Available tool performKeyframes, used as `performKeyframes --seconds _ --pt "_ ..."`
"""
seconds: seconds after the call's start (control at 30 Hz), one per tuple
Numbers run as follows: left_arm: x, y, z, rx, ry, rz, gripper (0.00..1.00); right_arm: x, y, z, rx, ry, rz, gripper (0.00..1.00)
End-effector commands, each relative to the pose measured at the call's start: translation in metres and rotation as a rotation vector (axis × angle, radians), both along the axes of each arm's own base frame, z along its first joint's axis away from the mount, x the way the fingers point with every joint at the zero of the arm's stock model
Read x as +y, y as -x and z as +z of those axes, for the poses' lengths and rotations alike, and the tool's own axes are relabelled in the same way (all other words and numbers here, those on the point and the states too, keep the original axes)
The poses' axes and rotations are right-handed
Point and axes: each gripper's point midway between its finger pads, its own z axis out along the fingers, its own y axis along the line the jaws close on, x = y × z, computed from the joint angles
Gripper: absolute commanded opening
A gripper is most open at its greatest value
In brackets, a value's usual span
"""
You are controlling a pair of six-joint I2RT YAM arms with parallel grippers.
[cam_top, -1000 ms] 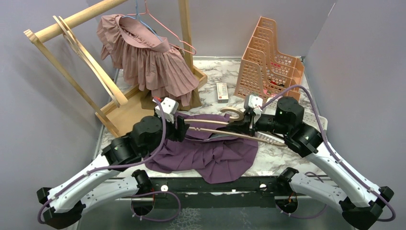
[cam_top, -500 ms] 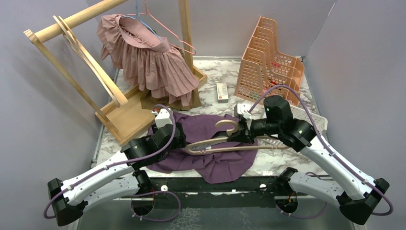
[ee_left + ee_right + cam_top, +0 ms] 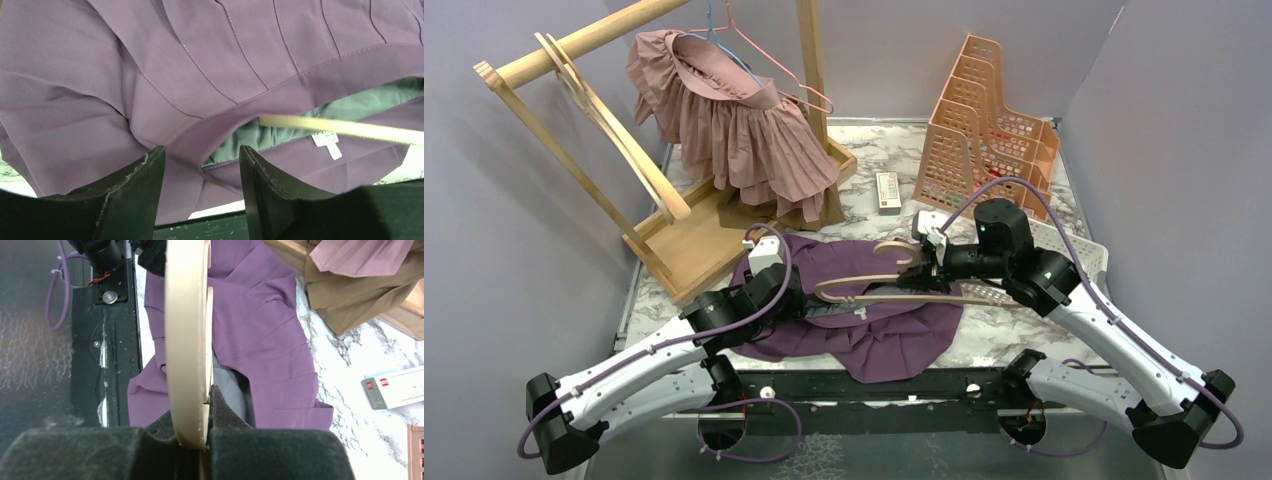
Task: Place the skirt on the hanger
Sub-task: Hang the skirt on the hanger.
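The purple skirt [image 3: 879, 335] lies crumpled on the table's near middle, its waistband gaping to show grey lining [image 3: 300, 125]. My right gripper [image 3: 932, 268] is shut on the wooden hanger [image 3: 874, 290] near its hook and holds it level over the skirt. In the right wrist view the hanger [image 3: 187, 340] stands edge-on between the jaws of the right gripper [image 3: 192, 410]. My left gripper [image 3: 202, 152] is open low over the skirt [image 3: 200, 65], with the waistband fold between its fingers. The hanger's tip [image 3: 340, 127] reaches across the waist opening.
A wooden rack [image 3: 574, 90] at the back left carries a pink skirt [image 3: 734, 120] on a wire hanger. Orange file holders [image 3: 984, 120] stand at the back right, with a white basket [image 3: 1074, 250] before them. A small white box [image 3: 887, 192] lies behind the skirt.
The right arm has lowered the hanger a little over the skirt. The left arm has drawn back toward the near edge, and its jaws have narrowed a little over the waistband.
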Motion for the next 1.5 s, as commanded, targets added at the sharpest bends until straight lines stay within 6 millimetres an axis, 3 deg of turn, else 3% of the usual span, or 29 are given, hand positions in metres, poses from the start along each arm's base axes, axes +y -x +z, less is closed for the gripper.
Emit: performKeyframes --seconds 0.0,0.1,0.23,0.43,0.6,0.73,1.0,1.17,1.3,1.37,1.47 --pt "-0.002 0.012 0.002 0.056 0.029 -0.028 0.6 0.004 -0.015 0.012 -0.074 -0.046 -0.047 0.01" --pt "0.0 0.018 -0.006 0.11 0.007 -0.012 0.59 0.005 -0.019 0.01 -0.077 -0.042 -0.056 0.01" --pt "0.01 0.017 -0.016 0.135 -0.043 0.055 0.47 0.006 -0.017 0.01 -0.08 -0.05 -0.038 0.01" --pt "0.011 -0.011 0.007 0.011 -0.043 0.138 0.24 0.009 0.005 0.003 -0.035 -0.048 0.073 0.01" --pt "0.004 -0.014 0.014 0.008 -0.043 0.11 0.0 0.012 0.007 -0.002 -0.03 -0.058 0.1 0.01" --pt "-0.008 -0.01 0.026 0.024 0.009 0.061 0.0 0.019 -0.005 0.001 -0.055 -0.102 0.063 0.01" --pt "-0.05 -0.002 0.078 0.025 0.208 -0.088 0.0 0.041 -0.018 0.003 -0.053 -0.198 0.071 0.01" --pt "-0.101 0.005 0.12 -0.07 0.414 -0.34 0.0 0.053 -0.028 0.005 -0.049 -0.302 0.045 0.01" --pt "-0.139 0.015 0.142 -0.187 0.555 -0.573 0.0 0.061 -0.03 -0.001 -0.023 -0.362 0.053 0.01" --pt "-0.151 0.019 0.144 -0.235 0.58 -0.664 0.0 0.063 -0.031 -0.003 -0.022 -0.374 0.057 0.01" --pt "-0.149 0.01 0.126 -0.263 0.479 -0.677 0.0 0.064 -0.034 -0.004 -0.037 -0.385 0.045 0.01"
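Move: The left end of the purple skirt's waistband lies just under the left hand's open fingers, about 1 cm back, 1 cm to their left and 3 cm below. The hanger's left end is roughly 5 cm right of that hand, 3 cm ahead and about level; the white tag is some 13 cm right, 1 cm ahead and 5 cm below. From the right hand, which already grips the hanger, the same waistband end is about 20 cm left, level fore and aft, and 17 cm below. The left hand first dips 2 cm down and back onto the waistband's left end and pinches it as the fingers shut fully, then comes forward again and lifts it about 10 cm while swinging roughly 12 cm right, towards the right gripper and over the hanger's end, the wrist rolling its left side down and turning about 30 degrees clockwise. Keeping its grip on the hanger, the right hand holds near its place at first, then moves some 5 cm left, 4 cm down and 3 cm forward to meet the skirt, rolling about 15 degrees with its left side rising. ##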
